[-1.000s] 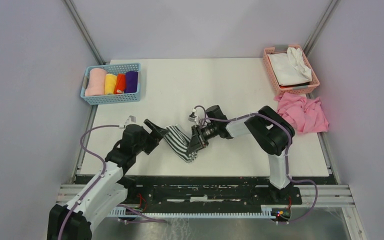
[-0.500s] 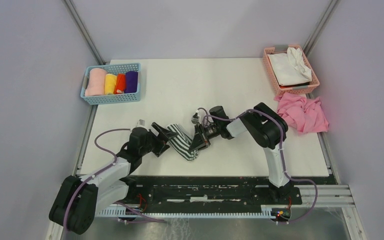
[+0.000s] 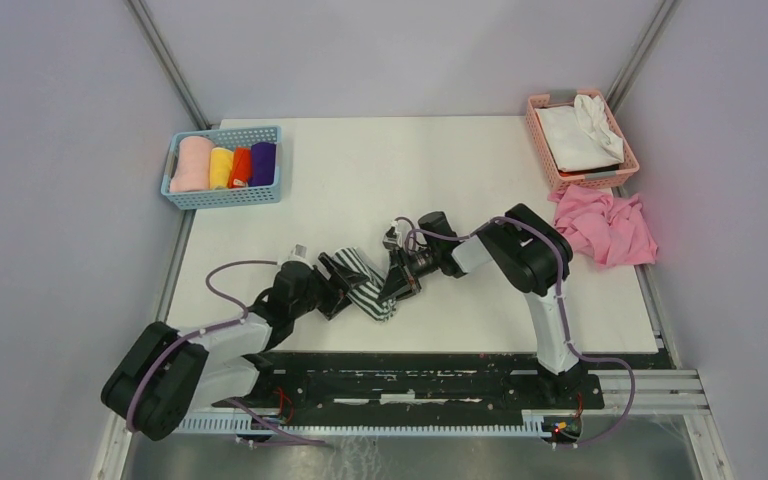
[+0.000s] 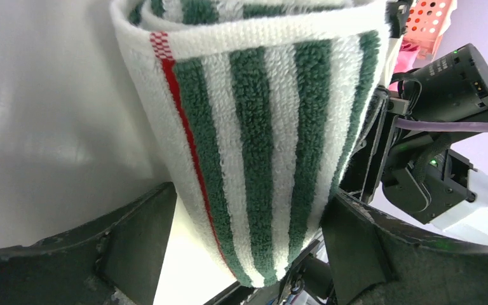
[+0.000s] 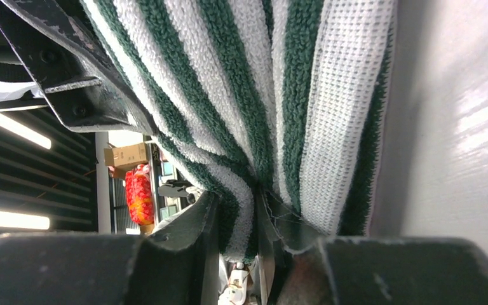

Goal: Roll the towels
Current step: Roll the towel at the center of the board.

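The green-and-white striped towel [image 3: 364, 283] lies rolled into a short tube near the table's front middle. My left gripper [image 3: 344, 287] stands open around its left end. In the left wrist view the roll [image 4: 254, 127] sits between the two fingers with a gap on the left side. My right gripper [image 3: 392, 283] is shut on the roll's right end. The right wrist view shows a fold of striped towel [image 5: 241, 82] pinched between its fingers [image 5: 197, 241]. A purple towel [image 3: 263, 163] sits rolled in the blue basket [image 3: 222, 196].
The blue basket at the back left also holds pink, yellow and orange rolls. A pink basket [image 3: 552, 165] with a white cloth [image 3: 580, 135] stands at the back right. A crumpled pink cloth [image 3: 605, 228] lies just in front of it.
My left arm has swung right and lower, bringing its open jaws around the roll's left end. The right gripper shifted slightly and keeps its hold.
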`<state>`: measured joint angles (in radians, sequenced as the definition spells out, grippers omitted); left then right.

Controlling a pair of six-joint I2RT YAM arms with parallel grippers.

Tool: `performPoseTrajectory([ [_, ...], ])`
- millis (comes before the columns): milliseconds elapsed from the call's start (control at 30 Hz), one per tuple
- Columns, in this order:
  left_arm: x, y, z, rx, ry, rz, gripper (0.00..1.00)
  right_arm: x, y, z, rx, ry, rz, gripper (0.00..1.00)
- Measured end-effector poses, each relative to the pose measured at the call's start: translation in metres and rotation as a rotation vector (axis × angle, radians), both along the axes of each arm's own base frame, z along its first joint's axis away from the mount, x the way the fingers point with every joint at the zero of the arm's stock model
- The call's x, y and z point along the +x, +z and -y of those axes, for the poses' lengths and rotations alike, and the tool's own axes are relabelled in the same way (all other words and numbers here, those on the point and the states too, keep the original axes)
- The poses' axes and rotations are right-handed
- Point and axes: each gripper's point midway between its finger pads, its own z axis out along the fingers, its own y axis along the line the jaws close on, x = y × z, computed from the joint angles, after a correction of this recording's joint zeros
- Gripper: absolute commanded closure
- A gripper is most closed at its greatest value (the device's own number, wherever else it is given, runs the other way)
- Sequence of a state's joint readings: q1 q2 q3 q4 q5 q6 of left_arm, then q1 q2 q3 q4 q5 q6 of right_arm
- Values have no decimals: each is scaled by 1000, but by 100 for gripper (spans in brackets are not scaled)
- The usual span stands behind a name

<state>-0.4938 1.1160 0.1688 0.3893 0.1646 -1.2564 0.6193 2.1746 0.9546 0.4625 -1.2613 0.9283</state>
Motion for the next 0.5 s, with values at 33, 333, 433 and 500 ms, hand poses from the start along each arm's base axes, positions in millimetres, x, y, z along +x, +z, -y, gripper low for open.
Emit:
performPoseTrajectory([
  [33, -2, -3, 3, 2, -4, -11, 17, 0, 0, 0, 0, 0, -2, 71],
  [333, 7, -14, 9, -11, 41, -30, 43, 3, 3, 0, -44, -14, -3, 47],
  [433, 10, -16, 10, -16, 59, -45, 49, 7, 7, 2, -77, -41, 58, 39],
  [500, 13, -17, 10, -15, 72, -51, 52, 10, 10, 5, -121, -71, 131, 34],
])
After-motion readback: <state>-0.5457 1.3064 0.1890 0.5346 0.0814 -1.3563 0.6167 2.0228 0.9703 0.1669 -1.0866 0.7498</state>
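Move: The striped towel, rolled up and lying slantwise, already stands partly between the left hand's wide-open fingers, its middle about 4 cm to the right and 2 cm ahead of that hand, roughly 1 cm lower. From the right hand, which still pinches a fold at the roll's right side, the towel's middle lies some 3 cm ahead and 3 cm to the left, at about the same height. The left hand sinks nearly 2 cm while easing about 1 cm forward and a little to the right over the towel roll, its fingers closing from almost wide open to about half and coming in on both sides of the roll. Meanwhile the right hand holds almost still at first, then spreads its fingers to let the pinched fold loosen, rising and drawing forward about 1 cm each as the wrist turns some 10 degrees, with towel still between its fingers. ##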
